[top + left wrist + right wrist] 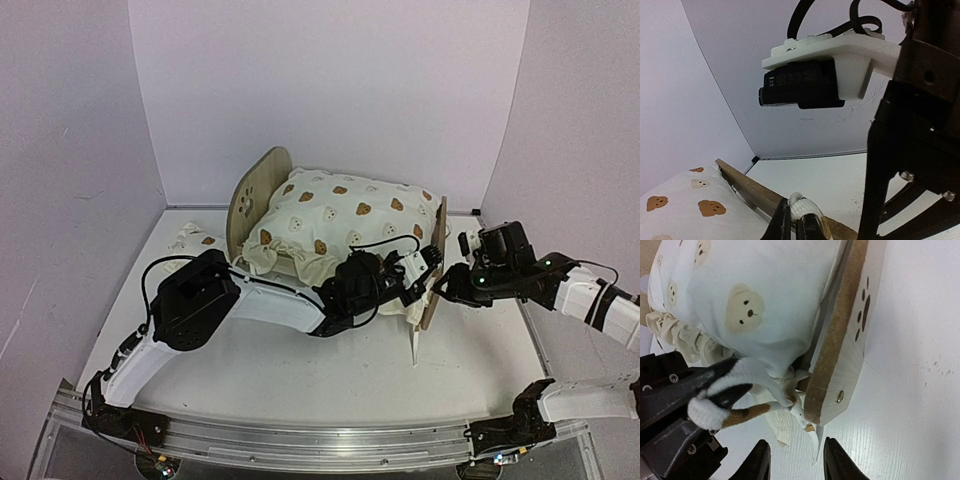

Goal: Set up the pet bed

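Observation:
The pet bed (258,195) stands at the middle back, headboard to the left and footboard (434,270) to the right. A cream bear-print cushion (345,220) lies on it. My left gripper (428,266) reaches across to the footboard's near corner. In the left wrist view it (792,212) is shut on a white fuzzy tie (806,206) beside the wooden board (747,182). My right gripper (796,462) hangs open just off that corner of the footboard (850,340). A thin loose tie end (816,440) dangles between its fingers without touching them. The cushion (765,295) bulges against the board.
A small cream bear-print pillow (195,238) lies on the table left of the headboard. White walls close in the back and both sides. The left arm (260,300) stretches across the table in front of the bed.

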Available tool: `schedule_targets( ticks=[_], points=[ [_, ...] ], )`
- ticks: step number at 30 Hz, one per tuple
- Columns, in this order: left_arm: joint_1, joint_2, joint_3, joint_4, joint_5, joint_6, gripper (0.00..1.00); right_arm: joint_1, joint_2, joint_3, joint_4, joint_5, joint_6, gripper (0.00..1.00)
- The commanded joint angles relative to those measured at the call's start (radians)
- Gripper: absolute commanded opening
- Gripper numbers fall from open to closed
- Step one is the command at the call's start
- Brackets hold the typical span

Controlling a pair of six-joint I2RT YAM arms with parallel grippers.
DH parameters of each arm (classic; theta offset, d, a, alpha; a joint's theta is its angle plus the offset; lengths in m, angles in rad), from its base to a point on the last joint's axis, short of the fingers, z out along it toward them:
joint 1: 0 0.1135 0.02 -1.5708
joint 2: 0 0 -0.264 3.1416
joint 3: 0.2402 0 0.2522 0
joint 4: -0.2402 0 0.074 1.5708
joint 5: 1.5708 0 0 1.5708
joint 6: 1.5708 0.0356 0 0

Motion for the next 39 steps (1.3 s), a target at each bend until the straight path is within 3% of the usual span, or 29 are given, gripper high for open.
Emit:
schedule_targets(
  ticks=[1, 12, 19, 24, 30, 32, 34, 39],
  points=[
    [0.001, -0.07, 0.02, 0.054, 0.01, -0.022, 0.06, -0.014, 0.009, 0.042, 0.03, -0.116, -0.067, 0.35],
    [0.001, -0.063, 0.031, 0.053, 0.004, -0.039, 0.06, -0.021, 0.036, 0.019, 0.196, -0.068, -0.061, 0.24],
    [0.001, -0.07, 0.02, 0.054, 0.007, -0.049, 0.06, -0.024, 0.069, 0.009, 0.252, -0.017, -0.031, 0.24],
    [-0.001, -0.072, 0.019, 0.053, 0.009, -0.053, 0.06, -0.024, 0.064, 0.001, 0.261, 0.008, -0.017, 0.32],
    [-0.005, -0.068, 0.023, 0.052, 0.013, -0.059, 0.07, -0.024, 0.082, 0.012, 0.276, -0.004, -0.014, 0.18],
    [-0.008, -0.067, 0.022, 0.05, 0.013, -0.06, 0.07, -0.024, 0.086, 0.012, 0.284, -0.007, -0.004, 0.08],
    [-0.01, -0.076, 0.008, 0.05, 0.01, -0.062, 0.12, -0.024, 0.087, 0.015, 0.285, -0.002, 0.006, 0.0],
    [-0.02, -0.235, -0.224, 0.037, -0.031, -0.091, 0.48, -0.025, 0.062, 0.02, 0.245, -0.007, 0.029, 0.0]
  ],
)
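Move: The cream tie's brown tip sticks out of the left fingers, which already pinch the tie; it lies about 3 cm ahead, 2 cm left and 1 cm above the open right fingers. From the left hand that tip is some 4 cm to the right and 1 cm back, about level. The cushion corner sits 4 cm ahead, 3 cm left and 6 cm below the right hand; the bed's end panel centres roughly 10 cm ahead, 1 cm left and 7 cm down. The tie's brown tip is taken over by the right hand, which eases a little left and then about 3.5 cm forward, rising slightly, above the near end of the panel, and closes its part-open fingers on the tip. The left hand holds the tie still until the right has shut, then opens and begins to draw back to the left. ##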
